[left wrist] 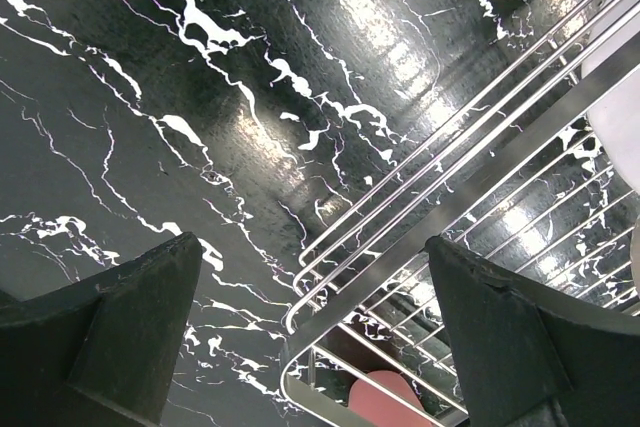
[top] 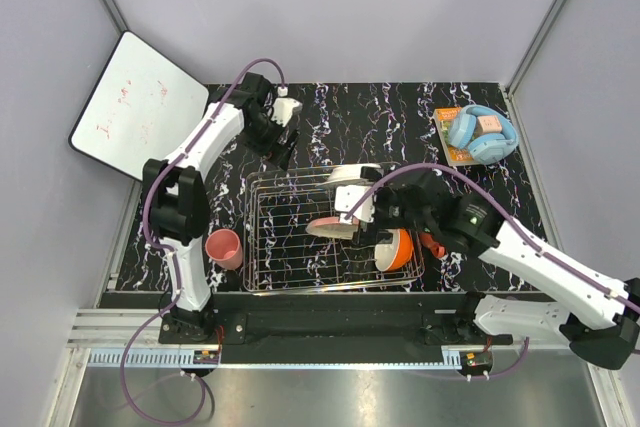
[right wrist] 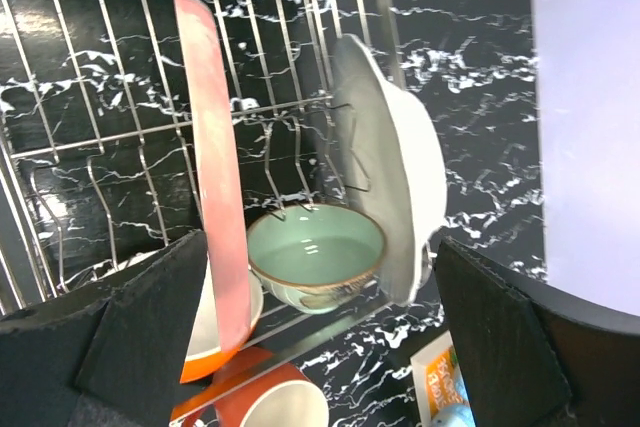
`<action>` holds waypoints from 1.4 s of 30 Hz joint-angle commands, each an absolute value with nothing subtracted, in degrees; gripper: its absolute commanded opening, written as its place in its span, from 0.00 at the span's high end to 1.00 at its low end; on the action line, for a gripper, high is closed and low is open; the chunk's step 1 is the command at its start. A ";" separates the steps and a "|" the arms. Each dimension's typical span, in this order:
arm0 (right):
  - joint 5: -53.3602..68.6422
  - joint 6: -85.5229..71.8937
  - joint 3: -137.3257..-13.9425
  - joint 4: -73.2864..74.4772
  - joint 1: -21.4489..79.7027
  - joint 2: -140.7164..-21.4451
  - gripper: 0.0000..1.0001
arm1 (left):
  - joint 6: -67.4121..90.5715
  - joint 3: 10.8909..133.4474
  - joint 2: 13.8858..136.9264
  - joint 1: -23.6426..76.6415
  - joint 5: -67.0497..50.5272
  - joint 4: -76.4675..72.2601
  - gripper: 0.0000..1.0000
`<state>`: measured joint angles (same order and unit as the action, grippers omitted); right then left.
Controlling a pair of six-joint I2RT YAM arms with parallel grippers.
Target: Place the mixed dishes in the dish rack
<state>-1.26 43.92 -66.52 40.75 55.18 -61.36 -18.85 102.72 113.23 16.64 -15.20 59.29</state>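
Observation:
The dish rack (top: 285, 237) stands mid-table. In it, the pink plate (right wrist: 215, 187) and the white plate (right wrist: 395, 187) stand on edge, with the mint-green bowl (right wrist: 315, 257) between them and the orange bowl (right wrist: 215, 342) beside the pink plate. The orange mug (right wrist: 265, 402) lies just outside the rack's right side. The small pink cup (top: 224, 247) stands outside its left side. My right gripper (right wrist: 320, 347) is open and empty above the bowls. My left gripper (left wrist: 310, 337) is open and empty over the rack's far-left corner (left wrist: 420, 217).
Light-blue headphones (top: 482, 134) lie on an orange packet at the back right. A white board (top: 140, 107) leans at the back left. Grey walls close in the table. A pink shape (left wrist: 385, 397) shows through the rack wires in the left wrist view.

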 commanded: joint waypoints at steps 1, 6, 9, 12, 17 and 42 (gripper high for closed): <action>-4.57 42.72 -68.29 40.08 55.46 -58.45 0.00 | -18.98 102.84 113.47 17.05 -13.36 57.04 0.01; -4.48 42.36 -67.06 40.17 55.46 -56.60 0.00 | -19.60 101.43 112.59 17.05 -12.83 57.04 0.01; -4.31 41.92 -66.88 40.17 55.46 -55.72 0.00 | -19.34 100.99 112.76 17.23 -12.83 56.95 0.01; -5.18 41.84 -67.15 40.17 55.63 -55.37 0.00 | -18.99 100.63 113.38 17.75 -12.92 56.87 0.01; -10.18 41.92 -67.06 37.71 55.46 -55.11 0.00 | -17.05 102.12 116.01 18.81 -11.08 56.08 0.01; -25.93 29.45 -65.48 24.79 49.84 -59.24 0.00 | -5.81 124.36 132.80 18.90 -4.13 56.16 0.01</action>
<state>-26.04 31.83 -65.23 28.08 50.70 -59.13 -10.48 121.89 130.39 19.33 -9.37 60.29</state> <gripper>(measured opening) 0.994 0.988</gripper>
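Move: The dish rack's far-left corner is the left hand's mark: about 2 cm back, 4 cm left and 3 cm below it, with the white plate 14 cm right, 3 cm back, and the pink cup 10 cm left, 16 cm back. From the right hand the just-released pink plate stands some 4 cm left, 2 cm ahead, 15 cm below; the green bowl is 11 cm ahead, 5 cm right, the orange mug 14 cm right, 3 cm ahead. Down and to the right by about 3 cm each, the open left hand dips at the rack's far rim, its right finger inside, then shoves the rim some 6 cm forward. The right hand, empty and open, draws up and right off the pink plate, then swings forward some 6 cm, turning about 30 degrees clockwise. ##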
